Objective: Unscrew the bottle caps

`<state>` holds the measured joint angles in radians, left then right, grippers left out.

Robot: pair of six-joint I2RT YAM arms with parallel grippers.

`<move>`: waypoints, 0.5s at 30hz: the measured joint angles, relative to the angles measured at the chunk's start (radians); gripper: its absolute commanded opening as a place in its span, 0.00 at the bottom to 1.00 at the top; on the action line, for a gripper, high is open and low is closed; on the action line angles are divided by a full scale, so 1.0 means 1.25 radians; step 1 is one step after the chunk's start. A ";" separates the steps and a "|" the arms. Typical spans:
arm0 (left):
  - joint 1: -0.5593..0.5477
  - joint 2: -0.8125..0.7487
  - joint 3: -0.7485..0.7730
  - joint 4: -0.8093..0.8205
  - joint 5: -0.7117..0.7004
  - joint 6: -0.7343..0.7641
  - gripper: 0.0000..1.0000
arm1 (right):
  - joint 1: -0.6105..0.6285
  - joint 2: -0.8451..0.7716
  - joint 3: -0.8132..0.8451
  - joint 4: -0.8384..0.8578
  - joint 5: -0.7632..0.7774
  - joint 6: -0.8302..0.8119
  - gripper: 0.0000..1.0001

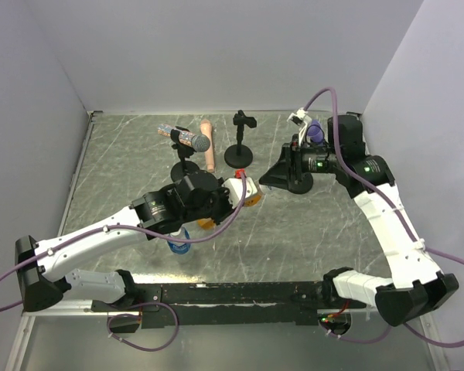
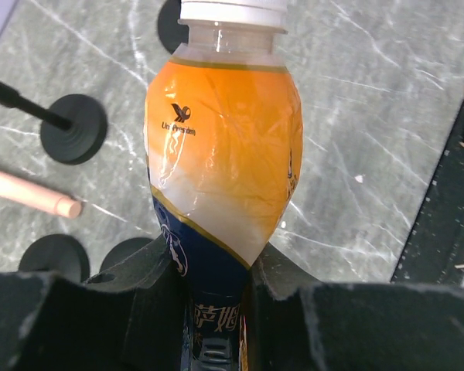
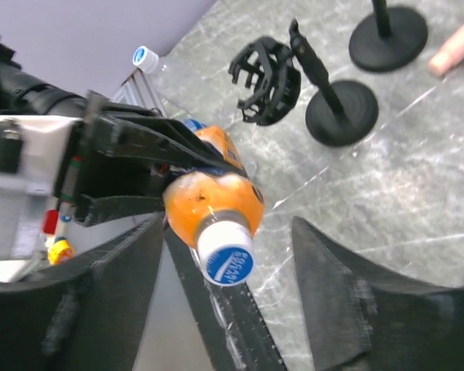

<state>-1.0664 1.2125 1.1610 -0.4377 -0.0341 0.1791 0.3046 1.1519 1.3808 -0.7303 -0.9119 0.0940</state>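
Note:
My left gripper (image 2: pixel 216 309) is shut on the lower, dark blue part of an orange bottle (image 2: pixel 224 154) and holds it tilted above the table. The bottle's white cap (image 2: pixel 232 11) with a blue top (image 3: pixel 226 253) is on its neck. In the right wrist view that cap sits between the two fingers of my right gripper (image 3: pixel 226 226), which is open, with a gap on each side. From above, my right gripper (image 1: pixel 272 176) faces the bottle (image 1: pixel 250 193) from the right. A second blue cap (image 3: pixel 145 56) sits on a clear bottle standing beyond my left gripper.
Two black round-based microphone stands (image 1: pixel 238 154) (image 1: pixel 185 166) stand behind the bottle, one carrying a microphone (image 1: pixel 192 139). A pink rod (image 1: pixel 208 147) lies between them. A blue bottle (image 1: pixel 179 246) sits under my left arm. A purple ball (image 1: pixel 315 131) is behind my right wrist.

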 measured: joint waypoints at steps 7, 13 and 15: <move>0.000 -0.014 0.000 0.012 -0.034 0.000 0.01 | -0.001 0.020 0.000 -0.046 -0.030 0.008 0.59; 0.000 -0.016 0.000 0.011 -0.035 -0.001 0.01 | -0.001 0.020 0.000 -0.045 -0.061 0.011 0.42; -0.002 -0.017 0.000 0.013 -0.034 -0.001 0.01 | -0.004 0.022 0.000 -0.045 -0.062 0.011 0.35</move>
<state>-1.0687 1.1915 1.1610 -0.4210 -0.0769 0.1780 0.2996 1.1797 1.3808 -0.7860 -0.9894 0.1074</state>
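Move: The white cap of the orange bottle, which the left hand keeps holding, sits almost between the right hand's open fingers: about 1 cm back from the hand point, 1 cm to its left and 2 cm below. From the left hand the cap is some 7 cm right, 2 cm ahead and 8 cm up. The purple-topped stand is about 14 cm ahead and 12 cm right of the right hand, and the black clip stand 22 cm ahead and 10 cm left, both nearly 30 cm lower. The white cap gets enclosed: the right hand dips about 1 cm, then draws back about 1 cm, rolling some 5 degrees as its fingers close from wide to roughly cap width on either side. The left hand keeps its grip on the orange bottle and lifts it about 1 cm towards the right fingers. ##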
